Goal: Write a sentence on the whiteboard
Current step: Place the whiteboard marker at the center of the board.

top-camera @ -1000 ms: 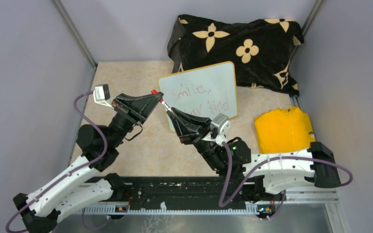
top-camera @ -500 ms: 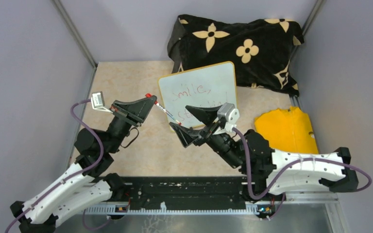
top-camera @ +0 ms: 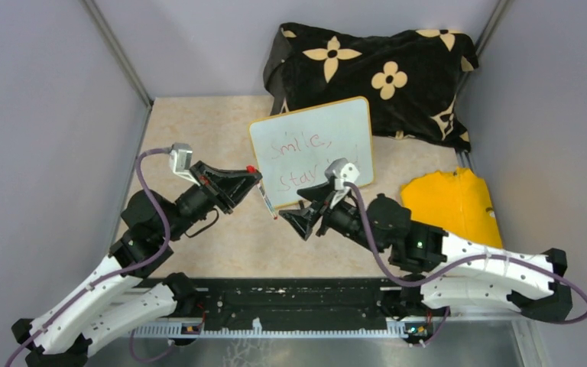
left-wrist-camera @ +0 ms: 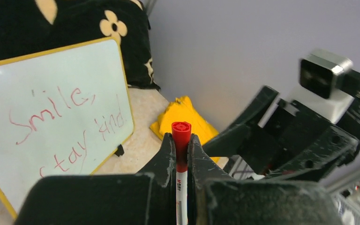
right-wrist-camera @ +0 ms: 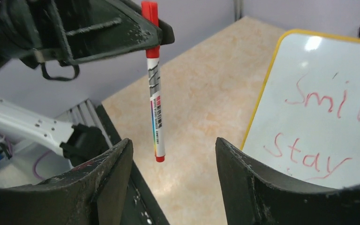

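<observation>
The whiteboard [top-camera: 313, 149] leans upright against a black cloth, yellow-framed, with the sentence [top-camera: 309, 160] in red on two lines: "Smile, stay kind". My left gripper [top-camera: 254, 177] is shut on the red top end of a white marker [top-camera: 265, 196], which hangs down left of the board. The left wrist view shows that marker [left-wrist-camera: 182, 130] pinched between both fingers. My right gripper [top-camera: 292, 201] stands open just right of the marker's lower end, with nothing in it. In the right wrist view the marker [right-wrist-camera: 154, 93] hangs ahead of the wide-apart jaws, beside the whiteboard [right-wrist-camera: 328, 93].
A black cloth with cream flowers [top-camera: 374, 69] is bunched behind the board. A folded yellow cloth [top-camera: 447, 202] lies at the right. Grey walls close both sides and the back. The black base rail [top-camera: 290, 306] runs along the near edge.
My right gripper has opened and let go of the marker's lower end, drawing back a little. The left gripper kept hold of the marker and shifted slightly toward me.
</observation>
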Action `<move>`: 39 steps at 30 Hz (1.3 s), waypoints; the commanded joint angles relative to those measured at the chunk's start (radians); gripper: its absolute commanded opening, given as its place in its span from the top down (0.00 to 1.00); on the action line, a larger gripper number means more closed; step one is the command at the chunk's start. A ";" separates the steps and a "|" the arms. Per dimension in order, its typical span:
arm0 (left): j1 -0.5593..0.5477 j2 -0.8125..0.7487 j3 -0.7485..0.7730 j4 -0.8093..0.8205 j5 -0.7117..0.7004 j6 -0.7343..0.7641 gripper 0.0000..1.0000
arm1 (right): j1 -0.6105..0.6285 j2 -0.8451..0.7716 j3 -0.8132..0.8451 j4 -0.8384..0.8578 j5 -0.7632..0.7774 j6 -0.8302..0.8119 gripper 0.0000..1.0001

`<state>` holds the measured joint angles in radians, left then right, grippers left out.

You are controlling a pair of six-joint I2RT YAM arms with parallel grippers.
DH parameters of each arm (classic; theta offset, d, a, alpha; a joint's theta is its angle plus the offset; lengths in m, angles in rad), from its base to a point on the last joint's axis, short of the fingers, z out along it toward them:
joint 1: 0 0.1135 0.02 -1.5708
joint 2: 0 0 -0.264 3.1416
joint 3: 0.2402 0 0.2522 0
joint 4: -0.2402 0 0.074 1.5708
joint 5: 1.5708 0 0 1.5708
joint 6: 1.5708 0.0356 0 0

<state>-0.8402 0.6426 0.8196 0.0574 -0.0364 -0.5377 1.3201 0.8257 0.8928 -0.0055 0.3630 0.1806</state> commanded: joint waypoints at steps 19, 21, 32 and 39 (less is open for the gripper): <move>-0.001 0.041 0.042 0.013 0.310 0.054 1.00 | -0.168 0.142 -0.044 0.229 -0.478 0.238 0.70; -0.001 0.036 0.036 0.020 0.302 0.044 1.00 | -0.167 0.151 -0.047 0.228 -0.491 0.240 0.71; -0.001 0.017 0.022 0.030 0.288 0.030 0.73 | -0.168 0.136 -0.076 0.225 -0.475 0.233 0.98; 0.000 0.028 -0.041 0.085 0.341 -0.034 0.52 | -0.167 0.117 -0.098 0.261 -0.450 0.226 1.00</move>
<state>-0.8398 0.6712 0.8173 0.0784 0.2569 -0.5266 1.1595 0.9760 0.8017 0.1841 -0.1162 0.4126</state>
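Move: The marker hangs nearly upright from the shut left fingers, which hold its red cap; its middle is some 4 cm below the left hand and 2 cm to its right. From the open right hand that middle lies about 9 cm left, 1 cm ahead and level in height, with the left gripper 8 cm left, 1 cm ahead and 4 cm up. The whiteboard's centre is roughly 23 cm ahead of the right hand, 4 cm to its right and 30 cm below. Take the marker over with the right gripper: bring it about 5 cm left and nearly as far down, drawing back slightly and turning some 20 degrees counter-clockwise, then pinch the barrel near its bottom end. Meanwhile bring the left gripper about 4 cm back and 3 cm right with the marker, turning clockwise, and once the right fingers have shut, open it to let go of the cap. ##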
